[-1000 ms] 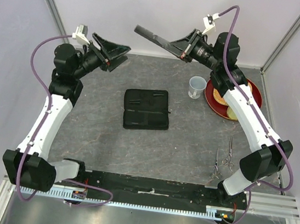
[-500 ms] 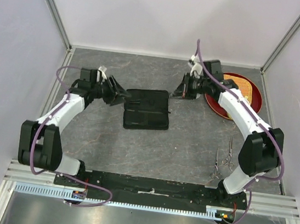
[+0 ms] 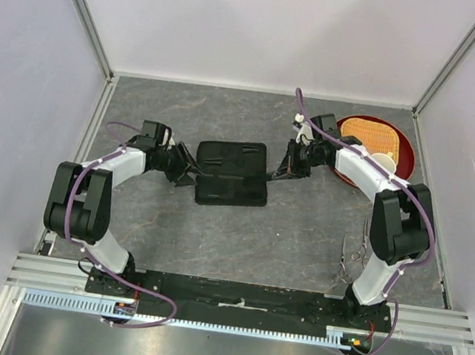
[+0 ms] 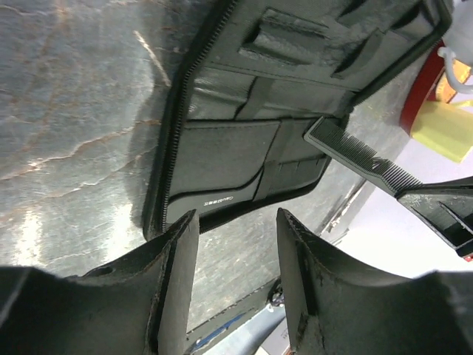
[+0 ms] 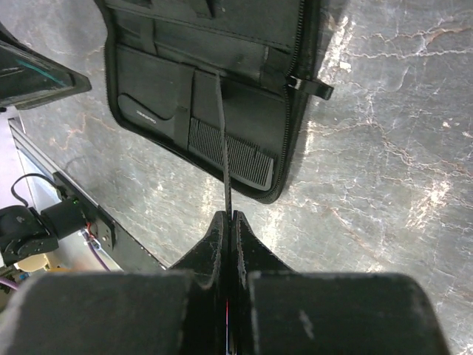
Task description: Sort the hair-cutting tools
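Note:
The black case lies open flat at the table's middle. My right gripper is shut on a slim black comb, seen edge-on, whose far end reaches over the case's pockets. A second black comb lies tucked in the case's lower pocket. In the left wrist view the held comb hangs over the case's corner. My left gripper stands open and empty just off the case's left edge. Silver scissors lie on the table by the right arm's base.
A red round tray with an orange mat, a yellow piece and a clear cup sits at the back right, under the right forearm. Grey stone-patterned table, walls on three sides.
Both arms have come down from raised poses to the case. The right one brought the comb down onto the case's right side; the left gripper's jaws have narrowed.

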You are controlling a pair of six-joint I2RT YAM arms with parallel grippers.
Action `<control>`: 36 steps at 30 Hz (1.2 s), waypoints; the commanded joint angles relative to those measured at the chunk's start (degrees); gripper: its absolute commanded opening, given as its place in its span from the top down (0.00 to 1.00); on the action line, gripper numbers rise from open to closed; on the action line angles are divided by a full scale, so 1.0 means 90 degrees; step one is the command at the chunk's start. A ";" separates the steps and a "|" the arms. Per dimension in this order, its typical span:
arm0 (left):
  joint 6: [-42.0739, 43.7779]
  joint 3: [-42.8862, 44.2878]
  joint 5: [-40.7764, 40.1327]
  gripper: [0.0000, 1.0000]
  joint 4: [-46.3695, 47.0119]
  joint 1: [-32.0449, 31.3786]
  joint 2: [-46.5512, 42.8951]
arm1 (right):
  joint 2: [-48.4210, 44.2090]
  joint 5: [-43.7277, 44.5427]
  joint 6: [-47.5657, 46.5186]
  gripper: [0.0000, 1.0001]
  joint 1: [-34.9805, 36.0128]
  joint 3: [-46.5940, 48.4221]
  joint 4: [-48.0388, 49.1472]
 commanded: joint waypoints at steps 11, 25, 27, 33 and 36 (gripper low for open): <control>0.1309 -0.0108 -0.0970 0.50 0.0150 -0.0090 0.0294 | 0.0486 -0.0039 -0.0325 1.00 -0.0056 -0.0384 0.0253; 0.1231 -0.0079 -0.0510 0.50 0.0726 -0.0393 0.0783 | 0.0838 -0.0372 -0.0364 1.00 -0.0046 -0.0374 0.0175; 0.1231 -0.0079 -0.0520 0.50 0.0726 -0.0403 0.0822 | 0.0887 -0.0352 -0.0345 1.00 -0.0036 -0.0335 0.0195; 0.1231 -0.0069 -0.0520 0.51 0.0726 -0.0451 0.0920 | 0.1179 -0.0479 -0.0160 1.00 0.0003 -0.0218 0.0448; 0.1231 -0.0069 -0.0530 0.51 0.0736 -0.0481 0.0930 | 0.1365 -0.0586 -0.0043 1.00 0.0061 -0.0159 0.0644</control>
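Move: The left hand, empty and half open, is aimed at the open case's left edge, level with it, 1 cm to the right and about 5 below. The right hand holds a comb bound for the strap across the case's near pocket, roughly 9 cm to its left, 5 nearer the base and 10 below. From that hand, the comb already pocketed is some 5 cm back, 6 left, 10 below; the zip pull 2 left, 1 back, 9 below. Straight down in two easy stages, about 5.5 cm, the right hand lowers its comb to the near pocket beside the strap, tilting some 10 degrees and keeping its pinch on the handle. The left hand also sinks over 4 cm, swaying left and back, to set its still half-open fingers astride the case's left edge, where it stays and seems to bear on the case. ##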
